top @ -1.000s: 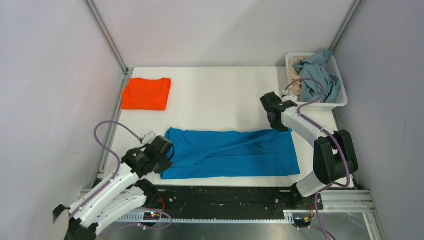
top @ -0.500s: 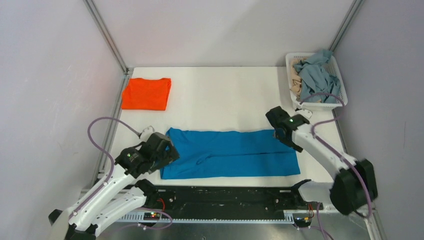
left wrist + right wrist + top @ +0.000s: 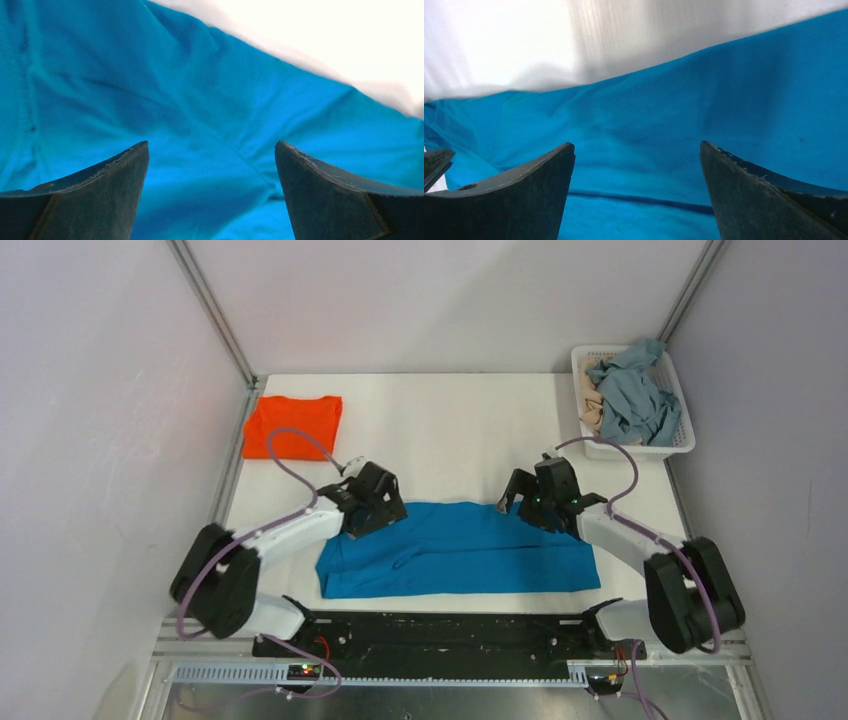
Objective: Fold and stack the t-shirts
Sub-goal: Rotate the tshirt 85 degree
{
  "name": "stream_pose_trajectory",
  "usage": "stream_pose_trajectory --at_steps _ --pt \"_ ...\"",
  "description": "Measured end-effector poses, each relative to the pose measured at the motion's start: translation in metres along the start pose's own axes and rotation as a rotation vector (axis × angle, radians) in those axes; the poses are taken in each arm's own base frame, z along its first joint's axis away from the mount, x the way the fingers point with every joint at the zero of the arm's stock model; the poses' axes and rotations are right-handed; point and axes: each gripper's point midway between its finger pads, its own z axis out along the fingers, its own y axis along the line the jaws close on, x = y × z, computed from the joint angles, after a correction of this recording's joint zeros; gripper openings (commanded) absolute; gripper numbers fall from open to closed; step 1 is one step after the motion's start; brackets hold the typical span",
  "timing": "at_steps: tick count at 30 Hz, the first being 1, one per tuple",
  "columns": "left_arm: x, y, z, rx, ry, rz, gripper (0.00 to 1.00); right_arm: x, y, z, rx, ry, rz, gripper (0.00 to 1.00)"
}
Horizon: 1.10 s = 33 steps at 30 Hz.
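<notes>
A blue t-shirt (image 3: 455,550) lies folded into a long strip near the table's front edge. My left gripper (image 3: 377,512) is open over the strip's far left edge, with blue cloth (image 3: 210,125) under the spread fingers. My right gripper (image 3: 535,510) is open over the strip's far right part, with blue cloth (image 3: 639,150) under it. Neither holds anything. A folded orange t-shirt (image 3: 293,427) lies at the back left. More shirts, grey-blue and beige, are heaped in a white basket (image 3: 680,445) at the back right.
The white table top (image 3: 440,430) lies between the orange shirt and the basket. Metal frame posts stand at the back corners. A black rail runs along the table's near edge below the blue shirt.
My left gripper moved from the strip's near left corner up and right to its far edge. My right gripper moved left along the far edge. The strip's left end now lies a little narrower.
</notes>
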Motion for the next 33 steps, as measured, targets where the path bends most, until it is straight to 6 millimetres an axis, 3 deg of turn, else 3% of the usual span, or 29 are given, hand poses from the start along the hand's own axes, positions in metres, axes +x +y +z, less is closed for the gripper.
stream_pose_trajectory --at_steps 5,8,15,18,23,29,33 --pt "0.007 0.004 0.040 -0.059 0.063 -0.032 1.00 0.006 -0.008 0.020 -0.009 0.055 0.040 0.98" --pt "-0.009 -0.014 0.052 -0.034 0.051 -0.058 1.00 0.004 -0.009 0.021 -0.022 0.049 0.053 0.98" --pt "-0.069 -0.093 0.099 0.064 0.030 -0.122 1.00 0.024 -0.004 0.007 -0.096 0.070 0.096 1.00" --pt "-0.107 -0.143 0.127 0.172 0.034 -0.175 1.00 0.040 0.002 -0.002 -0.134 0.108 0.104 0.99" --pt "-0.169 -0.206 0.168 0.343 0.020 -0.290 1.00 0.079 0.034 -0.012 -0.255 0.232 0.075 0.99" --pt "-0.206 -0.264 0.195 0.511 0.029 -0.392 1.00 0.121 0.088 -0.014 -0.462 0.384 0.038 0.99" --pt "-0.220 -0.287 0.210 0.589 0.010 -0.466 1.00 0.130 0.099 -0.014 -0.493 0.409 0.043 0.99"
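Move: Both open hands hover a few centimetres over the far part of the blue t-shirt, folded into a strip lying left to right. Its middle is about 22 cm right of the left hand, 9 cm back and 4 cm lower; from the right hand it is some 19 cm left, 11 cm back and 3 cm down. The folded orange shirt lies roughly 31 cm ahead and 31 cm left of the left hand; the laundry basket stands some 30 cm ahead and 35 cm right of the right hand. With fingers staying wide open, both hands first sink 2 to 3.5 cm onto the blue t-shirt, then drag it round clockwise between them: the left hand sweeps its end forward nearly 40 cm and some 18 cm to the right, towards the table's far edge, rising a little and rolling about 40 degrees so its left side dips. The right hand, after a brief hold, draws its part back about 9 cm and 13 cm to the left, its left side tipping up and the hand turning some 20 degrees counter-clockwise. ##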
